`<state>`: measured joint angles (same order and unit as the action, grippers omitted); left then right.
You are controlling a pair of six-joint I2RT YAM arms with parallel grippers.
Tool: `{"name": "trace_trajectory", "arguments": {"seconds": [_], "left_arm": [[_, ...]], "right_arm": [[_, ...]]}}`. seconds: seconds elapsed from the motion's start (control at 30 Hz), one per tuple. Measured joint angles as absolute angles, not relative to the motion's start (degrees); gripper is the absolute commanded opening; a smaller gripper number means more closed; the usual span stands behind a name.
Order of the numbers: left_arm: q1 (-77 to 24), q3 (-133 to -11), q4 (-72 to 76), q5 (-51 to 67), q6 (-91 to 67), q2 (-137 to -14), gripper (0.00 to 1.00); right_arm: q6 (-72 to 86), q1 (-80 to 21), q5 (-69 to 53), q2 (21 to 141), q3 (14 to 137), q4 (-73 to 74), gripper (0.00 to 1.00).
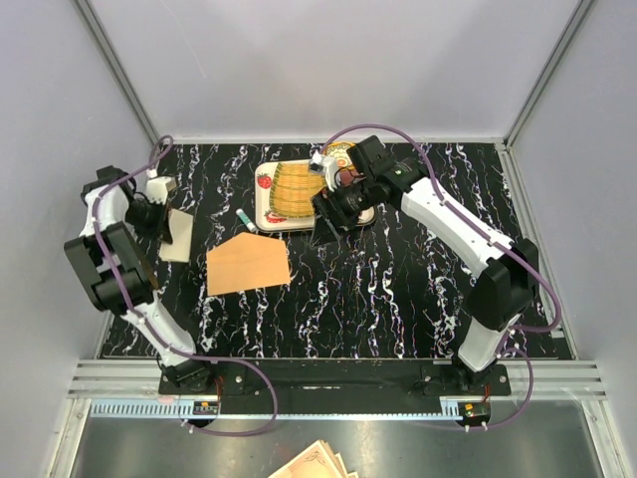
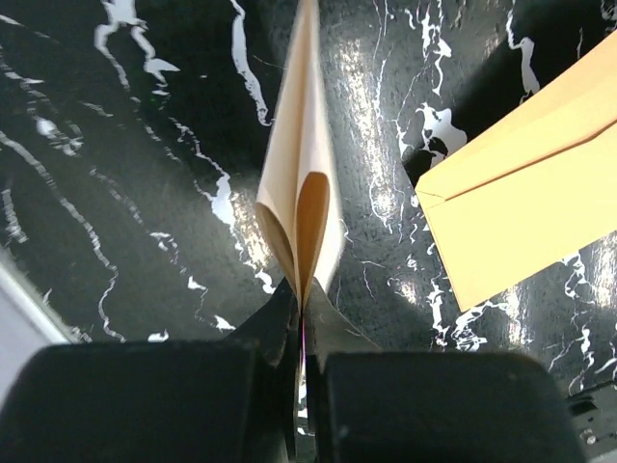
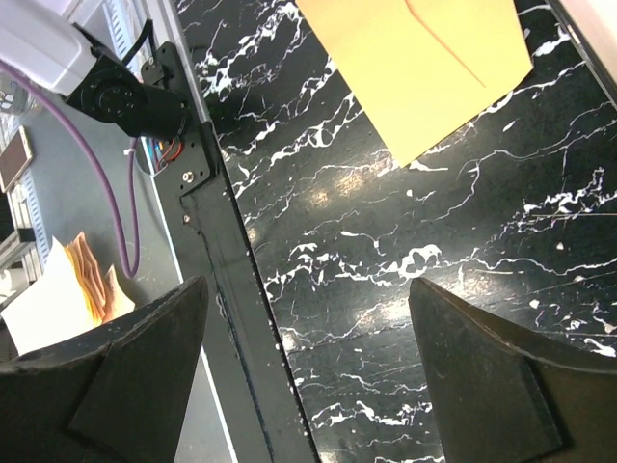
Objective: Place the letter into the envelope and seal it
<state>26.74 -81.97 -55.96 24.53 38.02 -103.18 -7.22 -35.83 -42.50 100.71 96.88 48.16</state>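
Note:
The orange-tan envelope (image 1: pixel 248 265) lies flat on the black marble table left of centre, its triangular flap open toward the back; it also shows in the left wrist view (image 2: pixel 530 207) and the right wrist view (image 3: pixel 415 58). My left gripper (image 1: pixel 164 224) is shut on the folded pale beige letter (image 1: pixel 177 234), holding it at the table's left, left of the envelope. In the left wrist view the letter (image 2: pixel 304 183) stands edge-on, pinched between the fingers (image 2: pixel 280 323). My right gripper (image 1: pixel 333 214) is open and empty, hovering beside the tray, right of the envelope.
A white tray (image 1: pixel 267 199) at the back centre holds a yellow woven-patterned object. A small pen-like stick (image 1: pixel 246 220) lies between tray and envelope. More papers (image 1: pixel 314 463) lie below the table's near rail (image 1: pixel 328 378).

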Motion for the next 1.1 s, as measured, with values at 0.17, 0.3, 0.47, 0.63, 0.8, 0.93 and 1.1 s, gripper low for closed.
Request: {"name": "trace_trajectory", "arguments": {"seconds": [0.17, 0.3, 0.47, 0.63, 0.8, 0.93, 1.1], "left_arm": [[26.50, -85.19, -61.32, 24.80, 41.63, -111.31, 0.00], [26.41, -85.80, -65.91, 24.86, 43.77, -116.01, 0.00], [25.39, -86.19, -67.61, 24.86, 46.19, -118.10, 0.00], [19.16, -81.25, -67.22, 24.88, 49.21, -114.78, 0.00], [10.37, -75.81, -66.83, 25.87, 50.19, -108.31, 0.00], [4.10, -73.69, -66.41, 27.40, 49.82, -104.22, 0.00], [-6.48, -73.47, -65.67, 30.70, 48.56, -102.67, 0.00]], "right_arm": [[-7.49, -35.66, -44.29, 100.36, 96.03, 48.27, 0.91], [-7.62, -35.07, -44.77, 99.79, 94.89, 48.34, 0.91], [-7.92, -33.95, -45.04, 98.80, 93.82, 48.88, 0.92], [-8.80, -32.95, -44.99, 97.49, 92.27, 49.17, 0.91], [-10.90, -31.88, -44.12, 96.20, 89.23, 49.36, 0.91], [-14.85, -31.38, -42.68, 95.37, 86.74, 49.58, 0.92], [-22.92, -31.22, -41.08, 95.09, 85.25, 49.74, 0.92]]}}
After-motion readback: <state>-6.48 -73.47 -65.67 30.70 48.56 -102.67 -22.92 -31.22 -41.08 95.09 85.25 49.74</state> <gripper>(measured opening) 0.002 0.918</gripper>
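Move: The envelope lies flat about 19 cm to the right of the left hand, 7 cm back and some 9 cm below; that hand already holds the folded letter upright by one edge. The glue stick is some 12 cm farther out than the envelope, and the tray about 36 cm right of the left hand and 11 cm ahead. From the open right hand the envelope lies about 16 cm left, 2 cm ahead and 22 cm below. The envelope is met from its left by the letter, which the left hand keeps pinched: the hand first sinks about 6 cm, drawing back a little, then sweeps right roughly 20 cm, easing farther back and up while turning clockwise some 40 degrees, the letter pushing the envelope along. The open right hand shifts about 5 cm right and sinks about 4, touching nothing. ##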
